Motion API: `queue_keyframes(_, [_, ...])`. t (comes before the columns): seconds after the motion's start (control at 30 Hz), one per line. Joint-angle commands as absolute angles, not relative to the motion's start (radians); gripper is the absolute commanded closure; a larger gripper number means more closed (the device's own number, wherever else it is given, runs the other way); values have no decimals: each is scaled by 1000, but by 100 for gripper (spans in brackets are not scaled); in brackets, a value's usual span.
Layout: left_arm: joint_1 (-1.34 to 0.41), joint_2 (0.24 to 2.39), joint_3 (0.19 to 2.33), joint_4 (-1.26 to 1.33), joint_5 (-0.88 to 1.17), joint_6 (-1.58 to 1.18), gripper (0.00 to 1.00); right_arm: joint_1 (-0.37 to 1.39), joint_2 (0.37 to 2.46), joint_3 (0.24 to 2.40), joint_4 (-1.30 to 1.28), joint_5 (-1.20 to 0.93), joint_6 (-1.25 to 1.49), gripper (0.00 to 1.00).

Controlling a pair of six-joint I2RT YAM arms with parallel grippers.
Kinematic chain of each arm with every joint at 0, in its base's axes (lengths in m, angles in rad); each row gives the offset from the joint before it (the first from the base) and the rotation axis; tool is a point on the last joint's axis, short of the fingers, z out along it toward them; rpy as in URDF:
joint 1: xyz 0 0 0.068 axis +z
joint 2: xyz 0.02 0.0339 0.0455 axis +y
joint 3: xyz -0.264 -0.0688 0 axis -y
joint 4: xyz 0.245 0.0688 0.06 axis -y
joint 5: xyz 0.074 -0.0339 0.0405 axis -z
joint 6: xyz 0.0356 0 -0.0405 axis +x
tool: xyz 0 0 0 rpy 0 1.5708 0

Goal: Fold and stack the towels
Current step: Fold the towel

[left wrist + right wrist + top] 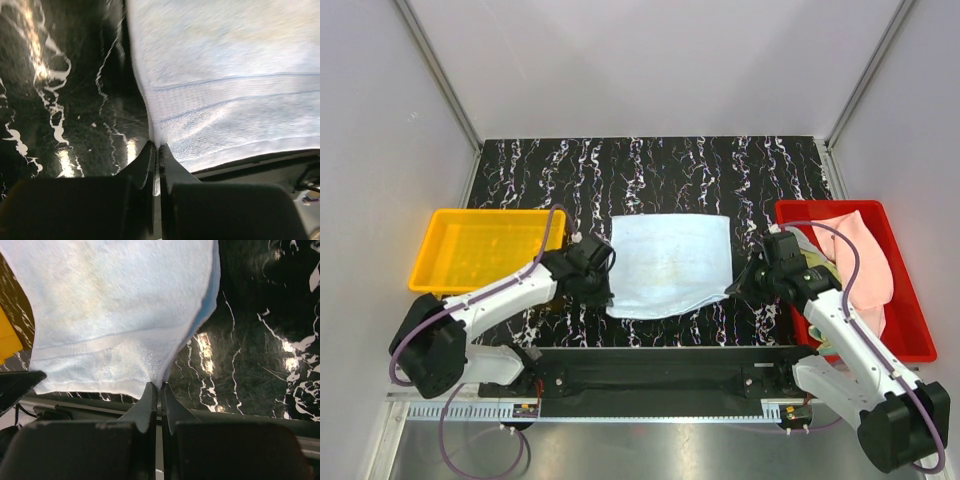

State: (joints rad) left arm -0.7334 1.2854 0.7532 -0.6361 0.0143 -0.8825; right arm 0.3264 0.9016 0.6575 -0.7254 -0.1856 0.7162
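A light blue towel (670, 262) lies spread flat in the middle of the black marbled table. My left gripper (604, 298) is shut on the towel's near left corner (156, 142). My right gripper (736, 288) is shut on its near right corner (161, 381), and that corner is lifted slightly off the table. A pale pink towel (868, 262) lies heaped in the red tray (912, 340) at the right, with a bit of pale yellow-green cloth (817, 270) showing at the tray's left side.
A yellow tray (480, 246) stands at the left of the table with nothing in it. Grey walls enclose the back and sides. The arms' black base rail (660, 368) runs along the near edge.
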Motion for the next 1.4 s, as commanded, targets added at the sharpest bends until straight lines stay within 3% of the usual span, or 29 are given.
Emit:
queue_keyframes(0.0, [-680, 1272, 929, -702, -18, -807, 100, 336, 937, 783, -631, -117, 729, 100])
queue_keyframes(0.27, [-548, 1348, 1304, -847, 41, -696, 100, 336, 1088, 1113, -709, -55, 646, 100])
queue_keyframes(0.43, [-552, 1284, 1306, -861, 123, -724, 100, 336, 1066, 1174, -828, -164, 569, 100])
queue_keyframes(0.63, [-597, 1158, 1232, -842, 163, -784, 100, 336, 885, 1132, -905, -221, 563, 100])
queue_keyframes(0.8, [-634, 1164, 1329, -851, 138, -792, 100, 336, 864, 1163, -875, -183, 578, 100])
queue_keyframes(0.9, [-571, 1273, 1449, -879, 147, -740, 100, 336, 980, 1236, -783, -122, 558, 100])
queue_keyframes(1.03, [-430, 1471, 1677, -871, 193, -651, 100, 333, 1294, 1454, -710, -14, 479, 100])
queue_keyframes(1.1, [-364, 1633, 1820, -908, 236, -612, 100, 316, 1414, 1664, -724, 17, 430, 100])
queue_keyframes(1.27, [-267, 1993, 2466, -1015, 402, -598, 100, 243, 1758, 2175, -828, 8, 374, 100])
queue_keyframes(1.37, [-227, 2034, 2522, -985, 471, -644, 100, 207, 1876, 2374, -934, -29, 364, 100])
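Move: The left hand holds the towel's near left corner, the right its near right corner. From the left hand, the middle of the towel's far edge lies about 18 cm ahead, 12 cm right and 5 cm below, with the yellow box some 25 cm left and 10 cm ahead. From the right hand, that far edge is about 17 cm ahead, 12 cm left and 9 cm below; the red box stands some 27 cm right and 2 cm ahead. Both hands, still pinching the near corners, swing forward, back, then some 25 cm forward, rising as much. ##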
